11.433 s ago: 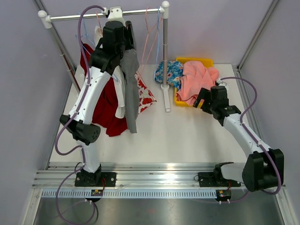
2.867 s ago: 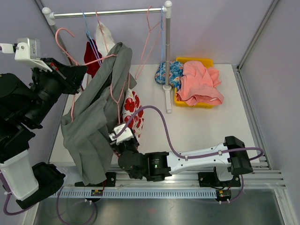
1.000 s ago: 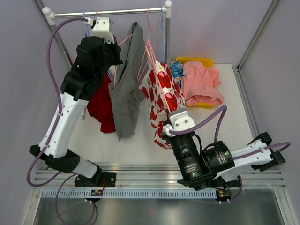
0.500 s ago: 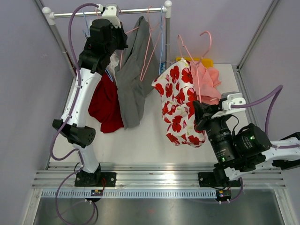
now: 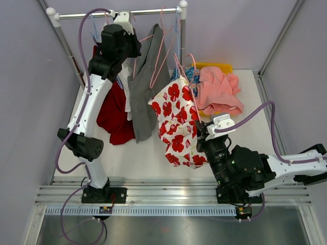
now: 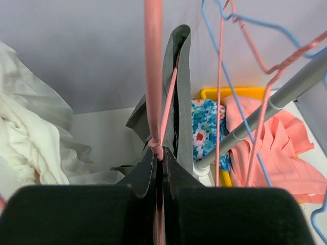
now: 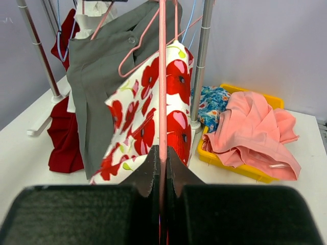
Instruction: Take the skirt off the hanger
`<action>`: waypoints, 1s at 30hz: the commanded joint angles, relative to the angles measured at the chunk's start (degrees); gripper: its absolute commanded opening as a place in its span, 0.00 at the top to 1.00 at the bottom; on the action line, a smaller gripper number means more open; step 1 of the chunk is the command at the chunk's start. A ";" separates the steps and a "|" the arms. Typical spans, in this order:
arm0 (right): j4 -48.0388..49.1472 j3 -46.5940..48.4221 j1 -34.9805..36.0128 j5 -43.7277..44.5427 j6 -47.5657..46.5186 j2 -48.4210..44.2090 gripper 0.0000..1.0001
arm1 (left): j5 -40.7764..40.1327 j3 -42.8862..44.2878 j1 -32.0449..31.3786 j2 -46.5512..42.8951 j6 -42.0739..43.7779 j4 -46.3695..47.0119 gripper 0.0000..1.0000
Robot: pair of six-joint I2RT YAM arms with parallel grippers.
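The skirt, white with red flowers, hangs in the air on a pink hanger, off the rail and just right of the grey garment. My right gripper is shut on that hanger's wire, and the wrist view shows the jaws pinched on it, with the skirt draped beyond. My left gripper is up by the rail, shut on another pink hanger that carries a grey garment. Its fingertips clamp the wire.
The rack's upright post stands right behind the skirt. A yellow bin holds a pink cloth and a blue flowered cloth. A red garment, white cloth and spare blue hangers hang at the rail.
My right arm has swung the hanger and skirt left, from in front of the bin back toward the rack and the grey garment. The left arm has barely moved.
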 commanded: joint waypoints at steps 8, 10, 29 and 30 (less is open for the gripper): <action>-0.54 2.75 -0.30 -1.26 4.23 -0.32 1.00 | 0.07 8.93 -1.24 -6.96 0.69 7.02 1.00; -0.63 2.75 -0.30 -1.27 3.97 -0.59 1.00 | 0.24 14.39 -1.24 -3.01 0.60 5.35 1.00; -5.73 0.73 -0.30 -0.56 8.19 -2.08 1.00 | 1.91 14.16 0.61 9.15 -3.70 14.49 1.00; -5.73 0.91 -0.21 -0.56 8.01 -2.08 1.00 | 1.74 12.48 0.61 7.05 -3.79 14.22 0.97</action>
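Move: The left hand holds the pink hanger with the grey garment; the rail it goes to lies about 7 cm ahead and 9 cm above. The nearest empty pink hanger is some 10 cm right and 8 cm ahead; the white garment hangs about 5 cm ahead, 7 cm left and 17 cm below. For the right hand, still gripping the flowered skirt's hanger, that rail spot lies some 42 cm ahead, 23 cm left and 9 cm up. The left hand lifts its hanger back and up about 12 cm, then forward and down about 10 onto the rail. ##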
